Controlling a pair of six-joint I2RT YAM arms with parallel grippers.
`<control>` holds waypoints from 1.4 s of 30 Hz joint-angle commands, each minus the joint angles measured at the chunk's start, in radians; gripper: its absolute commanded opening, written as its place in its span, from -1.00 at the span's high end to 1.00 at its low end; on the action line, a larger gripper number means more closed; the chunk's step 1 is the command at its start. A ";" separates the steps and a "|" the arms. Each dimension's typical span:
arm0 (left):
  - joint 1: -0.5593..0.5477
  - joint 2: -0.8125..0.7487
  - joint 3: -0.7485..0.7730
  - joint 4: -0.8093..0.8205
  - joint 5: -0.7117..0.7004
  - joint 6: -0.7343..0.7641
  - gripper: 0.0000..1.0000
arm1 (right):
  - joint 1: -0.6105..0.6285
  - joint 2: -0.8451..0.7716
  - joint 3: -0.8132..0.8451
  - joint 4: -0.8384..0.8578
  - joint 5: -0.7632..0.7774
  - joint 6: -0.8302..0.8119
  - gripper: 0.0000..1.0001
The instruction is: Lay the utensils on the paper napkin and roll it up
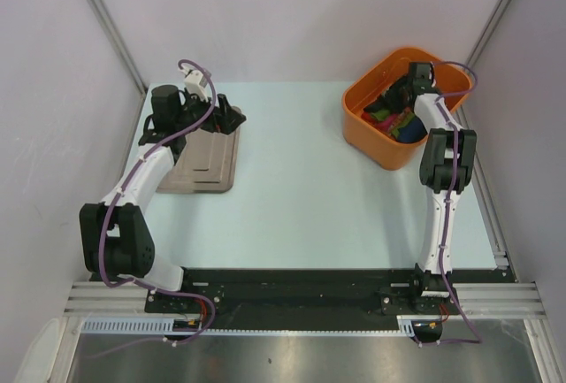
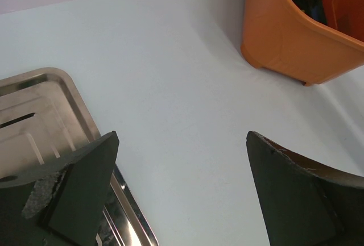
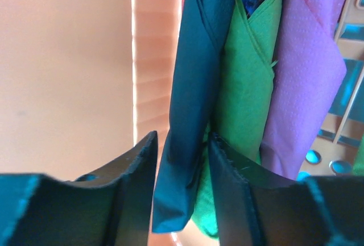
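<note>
My right gripper (image 1: 398,93) reaches down into the orange bin (image 1: 358,131). In the right wrist view its jaws (image 3: 182,138) stand apart around a dark rolled paper napkin (image 3: 193,75). The roll lies against the right finger (image 3: 239,183), and a gap shows beside the left finger. The utensils are hidden from view. My left gripper (image 1: 232,118) hovers wide open at the right edge of the steel tray (image 1: 199,171). In the left wrist view bare table and the tray's edge lie between its fingers (image 2: 182,138).
Green (image 3: 244,87) and pink (image 3: 307,81) rolled napkins lie next to the dark roll inside the bin, whose orange wall (image 3: 62,75) is close on the left. The bin (image 2: 278,36) stands at the table's far right. The tray (image 2: 62,95) lies far left.
</note>
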 commanded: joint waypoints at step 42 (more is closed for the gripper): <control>0.017 0.077 0.484 -0.754 -0.305 0.091 -0.99 | 0.025 -0.981 -0.654 -0.092 -0.419 -0.641 -0.99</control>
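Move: The right gripper is down in the orange bin with half-open fingers around the black napkin roll, whose middle is about 4 cm ahead, 3 cm right and 2 cm below. From this hand, a green roll lies level ahead and 5 cm right, and a pink roll 3 cm back and 8 cm right, both about 2 cm down. From the left hand, the black roll is some 22 cm ahead, 57 cm right and 17 cm below, while the tray is level ahead, 12 cm left and 20 cm down. Open the right gripper fully to let go of the black roll, lifting gently at first, then quickly out of the bin to some 22 cm up and 17 cm back, turning counter-clockwise and tilting the fingers upward. Meanwhile ease the open left gripper about 5 cm left and a little forward towards the tray, tipping its fingers about 20 degrees down. ##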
